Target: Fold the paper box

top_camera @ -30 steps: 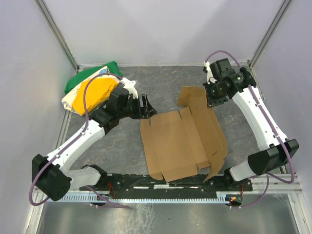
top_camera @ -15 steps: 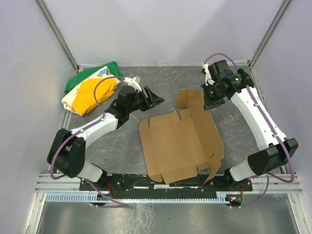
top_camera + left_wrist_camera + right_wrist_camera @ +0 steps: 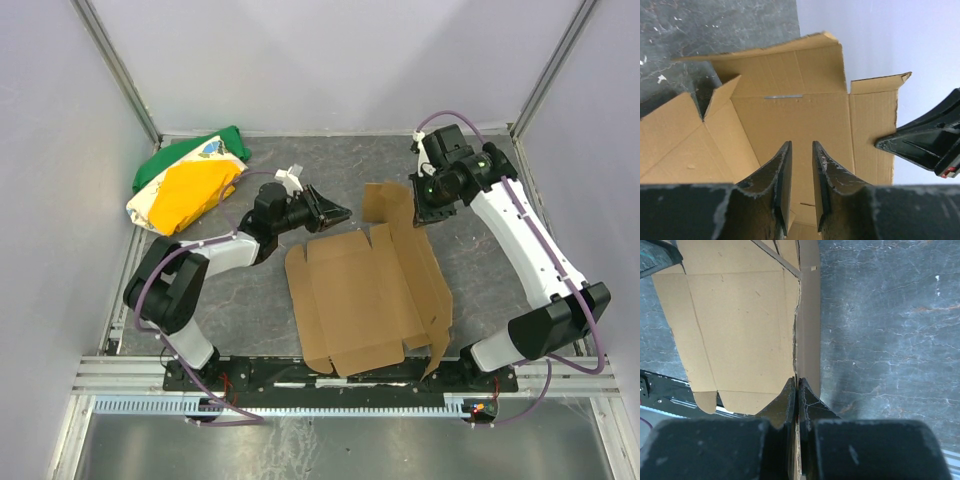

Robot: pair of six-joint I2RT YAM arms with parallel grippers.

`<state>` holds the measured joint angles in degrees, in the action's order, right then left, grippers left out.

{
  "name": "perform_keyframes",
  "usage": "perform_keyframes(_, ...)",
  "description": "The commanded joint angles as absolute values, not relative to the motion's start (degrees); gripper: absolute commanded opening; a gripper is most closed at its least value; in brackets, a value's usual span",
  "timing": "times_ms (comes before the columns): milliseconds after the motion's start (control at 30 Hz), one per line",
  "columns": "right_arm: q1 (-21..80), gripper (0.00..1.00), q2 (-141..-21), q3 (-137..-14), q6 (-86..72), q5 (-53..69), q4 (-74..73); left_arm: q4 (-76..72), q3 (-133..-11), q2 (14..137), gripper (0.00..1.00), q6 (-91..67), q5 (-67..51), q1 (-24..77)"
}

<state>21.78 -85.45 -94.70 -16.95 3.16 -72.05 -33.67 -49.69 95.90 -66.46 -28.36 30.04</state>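
Observation:
The paper box (image 3: 365,290) is a flat brown cardboard sheet lying mid-table, its right side and back flap lifted off the surface. My right gripper (image 3: 422,210) is shut on the edge of that raised right part; in the right wrist view the cardboard edge (image 3: 796,340) runs straight into the closed right gripper (image 3: 798,382). My left gripper (image 3: 340,213) reaches in from the left, just behind the middle of the sheet's back edge. Its jaws stand a narrow gap apart with nothing between them (image 3: 801,150), facing the paper box (image 3: 790,110).
A green, yellow and white cloth bundle (image 3: 185,185) lies at the back left. Enclosure walls close in the back and sides. A black rail (image 3: 340,370) runs along the near edge under the sheet's front flaps. Dark grey tabletop (image 3: 250,290) shows left of the box.
My left arm has swung right from beside the cloth bundle to behind the middle of the sheet's back edge, and its jaws have narrowed. The right gripper keeps hold of the sheet, shifted slightly left.

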Motion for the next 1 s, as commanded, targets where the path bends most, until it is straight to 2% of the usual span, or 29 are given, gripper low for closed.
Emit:
perform_keyframes(0, 22.7, 0.06, -85.9, -93.7, -19.8, 5.1, -69.5, -41.1, -49.1, 95.9, 0.28, -69.9, -31.2, 30.2)
perform_keyframes(200, 22.8, 0.06, -86.2, -92.5, -21.4, 5.9, -68.8, -43.8, -50.9, 101.9, 0.3, -72.3, -34.1, 31.1)
perform_keyframes(400, 22.9, 0.05, -86.6, -92.1, -23.0, 5.7, -68.9, -43.0, -54.1, 108.2, 0.26, -74.3, -36.8, 31.9)
perform_keyframes(700, 22.9, 0.05, -87.7, -93.6, -20.8, 4.0, -71.6, -45.0, -56.7, 114.6, 0.29, -77.5, -31.0, 33.0)
perform_keyframes(967, 22.8, 0.05, -88.1, -93.5, -20.6, 3.2, -71.8, -36.6, -64.1, 118.8, 0.28, -74.0, -26.2, 35.5)
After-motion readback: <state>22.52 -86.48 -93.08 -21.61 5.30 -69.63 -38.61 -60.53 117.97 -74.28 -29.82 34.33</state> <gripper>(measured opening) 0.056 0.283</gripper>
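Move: The small corner tab between base panel and side wall stands about 7 cm to the right of the left fingers, 2 cm ahead and 12 cm below. The wall's end flap is 6 cm ahead, 7 cm right and 5 cm lower than the left hand; the base panel's middle is 9 cm back, 2 cm right and 17 cm down. From the right hand, already pinching the side wall's upper edge, the tab lies 8 cm ahead, 8 cm left and 18 cm below. The small corner tab is what the left hand closes in on: after a barely noticeable lift it sinks about 8 cm and travels some 6 cm right, easing forward at the end, down inside the corner by the end flap, fingers tipping about 12 degrees further down with their narrow gap unchanged. The side wall's upper edge stays pinched in the right fingers, which carry it a little left and slightly down, then hold. ##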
